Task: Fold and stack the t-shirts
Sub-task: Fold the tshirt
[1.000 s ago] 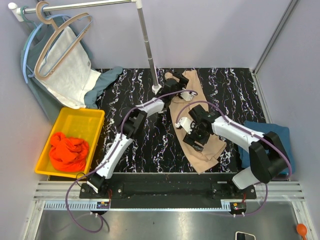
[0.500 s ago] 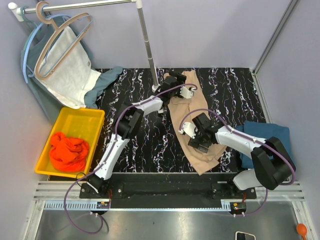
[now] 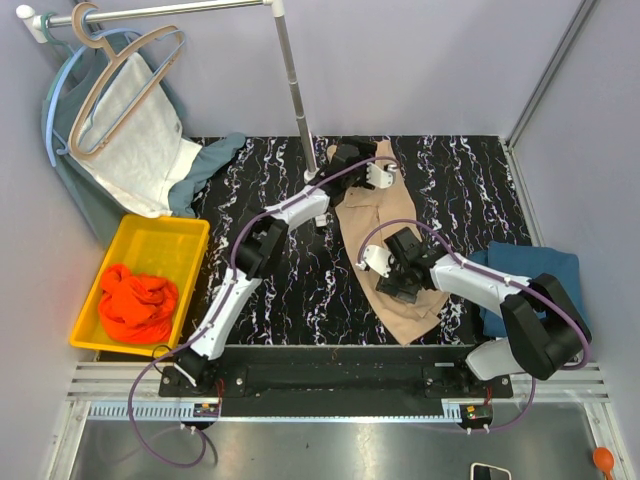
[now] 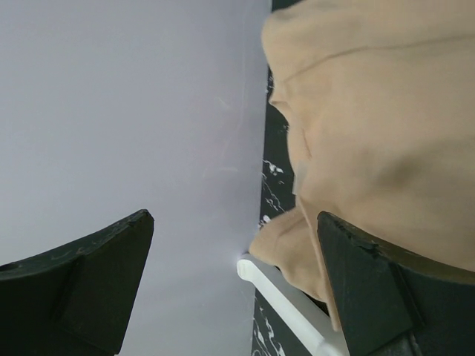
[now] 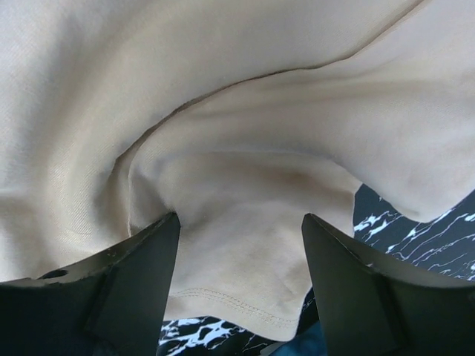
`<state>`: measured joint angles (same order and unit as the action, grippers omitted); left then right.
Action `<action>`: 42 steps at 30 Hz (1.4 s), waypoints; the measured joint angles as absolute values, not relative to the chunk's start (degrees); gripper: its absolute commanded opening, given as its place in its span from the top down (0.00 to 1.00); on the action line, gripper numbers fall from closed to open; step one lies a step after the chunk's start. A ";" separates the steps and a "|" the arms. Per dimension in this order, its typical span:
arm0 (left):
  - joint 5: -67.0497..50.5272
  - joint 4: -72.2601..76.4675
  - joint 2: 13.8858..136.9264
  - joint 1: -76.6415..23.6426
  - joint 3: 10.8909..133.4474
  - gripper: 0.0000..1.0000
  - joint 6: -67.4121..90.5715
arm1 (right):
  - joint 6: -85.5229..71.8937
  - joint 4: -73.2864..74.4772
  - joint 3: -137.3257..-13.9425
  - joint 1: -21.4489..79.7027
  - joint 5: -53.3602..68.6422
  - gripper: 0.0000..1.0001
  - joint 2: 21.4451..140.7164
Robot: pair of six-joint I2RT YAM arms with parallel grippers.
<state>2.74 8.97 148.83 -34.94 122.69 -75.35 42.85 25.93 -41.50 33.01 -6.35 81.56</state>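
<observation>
A beige-tan t-shirt (image 3: 385,215) lies lengthwise on the black marbled table (image 3: 290,270). My left gripper (image 3: 351,156) hovers open at the shirt's far end by the back wall. In the left wrist view the left gripper (image 4: 234,222) holds nothing, and the beige shirt (image 4: 371,111) lies beyond its right finger (image 4: 393,297). My right gripper (image 3: 399,279) is low over the shirt's near part. In its wrist view the right gripper (image 5: 241,222) is open, its fingers straddling a rumpled fold and hem of the shirt (image 5: 245,185). A teal-blue t-shirt (image 3: 535,270) lies at the table's right. An orange-red t-shirt (image 3: 135,303) sits crumpled in the bin.
A yellow bin (image 3: 160,240) stands left of the table. A silver-grey rack pole (image 3: 296,95) rises from its foot (image 3: 313,178) beside the left gripper; the foot (image 4: 286,300) also shows in the left wrist view. Hangers with white cloth (image 3: 140,140) and a grey-green garment (image 3: 205,160) hang at back left.
The left gripper has risen a little. The right gripper has come down a little. Both stay open.
</observation>
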 measured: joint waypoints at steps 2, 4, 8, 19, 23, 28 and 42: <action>2.55 8.60 149.82 -35.07 125.10 0.01 -75.26 | 42.37 27.27 -41.78 33.01 -5.96 0.23 81.49; 2.39 8.45 150.61 -35.27 126.19 0.01 -75.31 | 41.58 29.23 -42.13 33.01 -5.34 0.23 81.34; 2.07 6.61 152.14 -35.55 126.61 0.01 -75.33 | 40.18 33.82 -42.96 33.01 -3.95 0.23 80.29; -1.15 0.47 153.03 -35.68 127.04 0.01 -74.50 | 37.63 41.41 -46.37 33.01 -0.71 0.23 77.97; -1.52 -0.58 152.73 -35.70 127.04 0.01 -74.78 | 37.15 42.02 -46.92 33.01 0.78 0.23 77.87; -1.58 -0.86 152.68 -35.79 127.04 0.01 -75.61 | 37.04 41.52 -46.83 33.01 1.65 0.23 77.87; -1.61 -1.61 152.79 -35.99 127.50 0.01 -80.38 | 37.63 41.89 -46.70 33.01 9.45 0.25 79.33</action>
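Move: The right hand, part open, is on the folded t-shirt; the shirt's near end lies about 9 cm back and 4 cm to the right of it, some 2 cm lower, and the blue cloth some 29 cm to the right and 2 cm ahead. The left hand, wide open, hovers over the shirt's far end, whose middle is about 8 cm below, 3 cm back and 1 cm right; the clothes stand's foot is 11 cm left, 6 cm back and 8 cm below. The right hand draws back about 6 cm along the folded t-shirt towards its near end, brushing the cloth with its part-open fingers as it starts, then rising some 2 cm, easing left and sinking slightly while the fingers tip about 15 degrees from slanting forward to nearly straight down. Meanwhile the left hand, fingers kept wide open, sinks about 5 cm towards the shirt's far end with a small shift right and back, then stays low there, seeming to rest its lower finger on the cloth. ##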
